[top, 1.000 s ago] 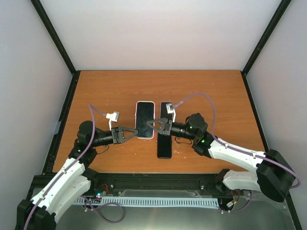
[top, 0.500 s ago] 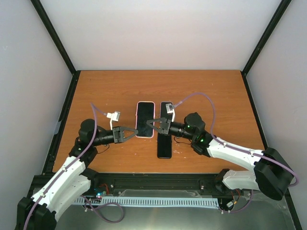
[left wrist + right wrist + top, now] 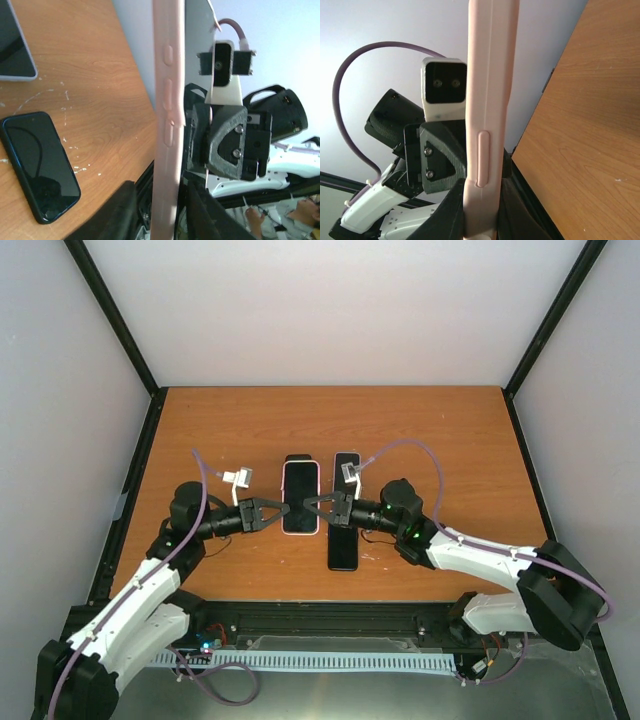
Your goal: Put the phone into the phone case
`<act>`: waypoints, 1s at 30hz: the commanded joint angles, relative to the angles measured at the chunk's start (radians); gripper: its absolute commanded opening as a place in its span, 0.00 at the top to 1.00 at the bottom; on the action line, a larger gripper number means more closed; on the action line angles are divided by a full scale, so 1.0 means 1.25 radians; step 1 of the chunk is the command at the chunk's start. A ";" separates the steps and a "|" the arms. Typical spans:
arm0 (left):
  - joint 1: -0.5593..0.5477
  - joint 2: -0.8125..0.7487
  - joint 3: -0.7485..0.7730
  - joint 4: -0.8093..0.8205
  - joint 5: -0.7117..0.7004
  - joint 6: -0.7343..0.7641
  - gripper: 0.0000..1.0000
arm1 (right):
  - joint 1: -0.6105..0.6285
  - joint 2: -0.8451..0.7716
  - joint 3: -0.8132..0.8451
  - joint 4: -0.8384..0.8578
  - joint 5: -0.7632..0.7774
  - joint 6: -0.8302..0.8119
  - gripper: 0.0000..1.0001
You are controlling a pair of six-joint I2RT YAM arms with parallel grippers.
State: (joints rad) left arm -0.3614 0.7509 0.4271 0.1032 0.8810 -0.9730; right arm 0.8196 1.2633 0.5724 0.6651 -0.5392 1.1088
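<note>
The pink phone case (image 3: 300, 495) hangs level above the table between my two grippers, dark face up. In the wrist views the phone case (image 3: 167, 100) (image 3: 490, 75) shows edge-on. My right gripper (image 3: 308, 506) (image 3: 482, 182) is shut on its right long side, both fingers pressed against it. My left gripper (image 3: 283, 510) (image 3: 160, 186) straddles the left long side. One finger touches the case and a gap shows at the other finger. A black phone (image 3: 342, 548) (image 3: 40, 172) lies flat on the table just right of the case, below my right gripper.
A second phone with a pale edge (image 3: 347, 465) (image 3: 15, 45) lies in line beyond the black one. Black frame posts (image 3: 115, 320) and white walls close in the wooden table (image 3: 450, 440). Purple cables (image 3: 410, 443) loop over both wrists.
The case has come slightly nearer and still shows a dark face. The left jaws narrowed on it. The right arm edged left.
</note>
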 commanded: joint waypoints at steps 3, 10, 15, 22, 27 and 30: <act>0.002 0.038 0.039 -0.012 -0.024 0.037 0.85 | 0.003 0.011 -0.013 0.093 -0.010 0.010 0.94; 0.002 0.050 0.043 -0.084 -0.074 0.073 0.99 | 0.003 0.018 -0.017 0.052 0.012 -0.014 0.88; 0.002 0.076 0.026 -0.077 -0.072 0.069 1.00 | -0.004 0.012 -0.021 -0.004 0.031 -0.033 0.68; 0.002 0.123 0.015 -0.048 -0.073 0.066 1.00 | -0.035 -0.014 -0.049 -0.101 0.056 -0.046 0.27; 0.002 0.177 -0.002 -0.025 -0.093 0.065 1.00 | -0.059 -0.084 -0.078 -0.221 0.112 -0.070 0.00; 0.002 0.234 -0.007 -0.003 -0.102 0.071 1.00 | -0.072 -0.142 -0.076 -0.322 0.157 -0.098 0.00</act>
State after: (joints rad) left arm -0.3611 0.9852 0.4145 0.0261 0.7677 -0.9089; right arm 0.7475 1.1687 0.4812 0.4137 -0.4301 1.0409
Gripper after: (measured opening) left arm 0.112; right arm 0.997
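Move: The pink phone case, with the phone already in it, is held up between the hands: its middle lies about 4 cm right and 2 cm ahead of the left hand, level with it, and some 3 cm left and 1 cm ahead of the right. Some 20 cm below the left hand, the near black phone lies about 1 cm ahead and 13 cm right, the lavender phone 19 cm ahead and 14 cm right, the far black phone 18 cm ahead and 2 cm right. Downward together: the left fingers first close from part-open to pinch the case's left edge, and the left hand carries it down about 8 cm, drifting some 3 cm forward and tipping. The right hand sinks about 6 cm, opens wide midway to let go of the right edge, then backs off some 4 cm rightward, turning slightly clockwise. ##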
